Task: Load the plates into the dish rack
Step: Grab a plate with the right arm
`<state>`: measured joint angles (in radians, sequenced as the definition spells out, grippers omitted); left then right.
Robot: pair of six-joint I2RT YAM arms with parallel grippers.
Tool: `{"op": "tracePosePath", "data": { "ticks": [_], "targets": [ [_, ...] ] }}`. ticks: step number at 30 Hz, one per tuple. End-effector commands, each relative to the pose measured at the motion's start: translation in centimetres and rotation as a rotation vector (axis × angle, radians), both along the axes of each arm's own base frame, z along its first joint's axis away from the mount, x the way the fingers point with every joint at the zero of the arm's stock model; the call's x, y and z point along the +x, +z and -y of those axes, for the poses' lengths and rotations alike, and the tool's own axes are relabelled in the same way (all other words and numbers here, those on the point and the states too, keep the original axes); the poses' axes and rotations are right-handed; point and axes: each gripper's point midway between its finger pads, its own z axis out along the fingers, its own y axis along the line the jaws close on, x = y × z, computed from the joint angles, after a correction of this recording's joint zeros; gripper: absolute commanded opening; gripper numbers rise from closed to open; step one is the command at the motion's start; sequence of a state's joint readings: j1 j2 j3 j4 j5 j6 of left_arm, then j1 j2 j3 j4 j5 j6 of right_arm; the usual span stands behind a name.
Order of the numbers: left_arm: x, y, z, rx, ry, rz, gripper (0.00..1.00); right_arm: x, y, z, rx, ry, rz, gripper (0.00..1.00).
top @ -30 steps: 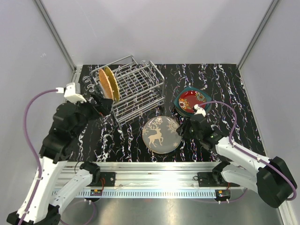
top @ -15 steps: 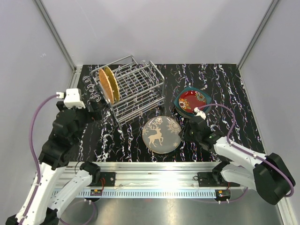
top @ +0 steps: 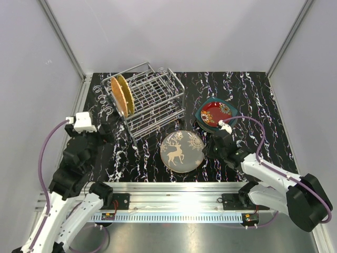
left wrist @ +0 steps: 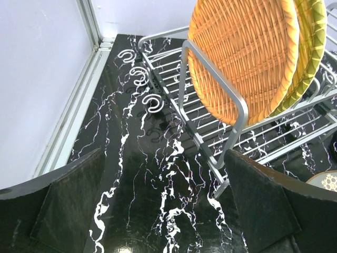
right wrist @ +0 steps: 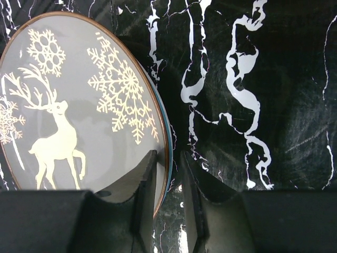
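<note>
A grey plate with a white reindeer (top: pixel 181 151) (right wrist: pixel 79 105) lies flat at the table's front centre. My right gripper (top: pixel 206 149) (right wrist: pixel 168 155) straddles its right rim: one finger (right wrist: pixel 145 174) rests over the plate's face, the other (right wrist: pixel 197 179) stands just outside the rim with a thin gap showing. The silver wire dish rack (top: pixel 152 100) (left wrist: pixel 210 132) holds an orange woven plate (top: pixel 121 97) (left wrist: pixel 247 52) upright, with a yellow-green rimmed plate (left wrist: pixel 310 47) behind it. My left gripper (top: pixel 105 129) (left wrist: pixel 163 153) hangs wide open, nothing in it, left of the rack.
A red patterned plate (top: pixel 217 112) sits on a dark teal plate (top: pixel 210 100) at the right, behind my right gripper. White hook shapes (left wrist: pixel 142 87) stick out over the black marbled table from the side of the rack. A metal frame rail (left wrist: pixel 79 105) runs along the left edge.
My left arm has drawn back from the rack toward the near left, still open. The right gripper's jaws have narrowed around the reindeer plate's rim.
</note>
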<state>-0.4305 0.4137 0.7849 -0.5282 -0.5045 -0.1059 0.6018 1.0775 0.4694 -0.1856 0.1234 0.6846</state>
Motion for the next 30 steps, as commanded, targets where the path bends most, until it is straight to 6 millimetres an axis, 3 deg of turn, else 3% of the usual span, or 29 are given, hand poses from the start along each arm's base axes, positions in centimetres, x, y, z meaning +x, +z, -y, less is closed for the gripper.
{"op": "tracePosePath", "data": {
  "ticks": [1,13,16,23,30],
  "targets": [
    [1.3,0.5,0.6,-0.003,0.005,0.003,0.99,1.1,2.3,-0.3,0.030,-0.009,0.061,0.30],
    [2.4,-1.8,1.4,0.000,0.001,-0.083,0.99,1.1,2.2,-2.0,0.105,0.019,0.042,0.28],
    [2.7,-2.9,1.9,-0.001,-0.018,-0.111,0.99,1.2,2.5,-2.0,0.110,0.016,0.048,0.24],
    [3.0,-3.6,2.2,-0.001,-0.025,-0.134,0.99,1.5,3.9,-2.8,0.173,0.028,0.088,0.24],
    [2.9,-3.6,2.1,-0.007,-0.026,-0.131,0.99,1.8,2.3,-3.8,0.213,0.025,0.055,0.29]
  ]
}}
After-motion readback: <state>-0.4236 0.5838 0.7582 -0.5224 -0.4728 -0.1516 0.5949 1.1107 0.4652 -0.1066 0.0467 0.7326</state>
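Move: For the right hand, the grey reindeer plate's middle is about 10 cm left and 1 cm ahead, about a centimetre lower; its right rim is already between the fingers. A blue-rimmed plate lies directly beneath it, 2 cm below the hand. The red plate on the teal one sits some 19 cm ahead and 6 cm right, level in height. From the left hand, the reindeer plate lies roughly 30 cm right, 1 cm ahead and 25 cm below. The right hand's outer finger pushes the reindeer plate's right rim leftwards, the hand easing about 2 cm left at nearly the same height and rolling some 5 degrees so its left side rises. Its fingers stay narrowly parted astride the rim. Empty and open, the left hand sinks about 4.5 cm beside the rack while reaching some 2.5 cm forward, tipping down 10 degrees. ##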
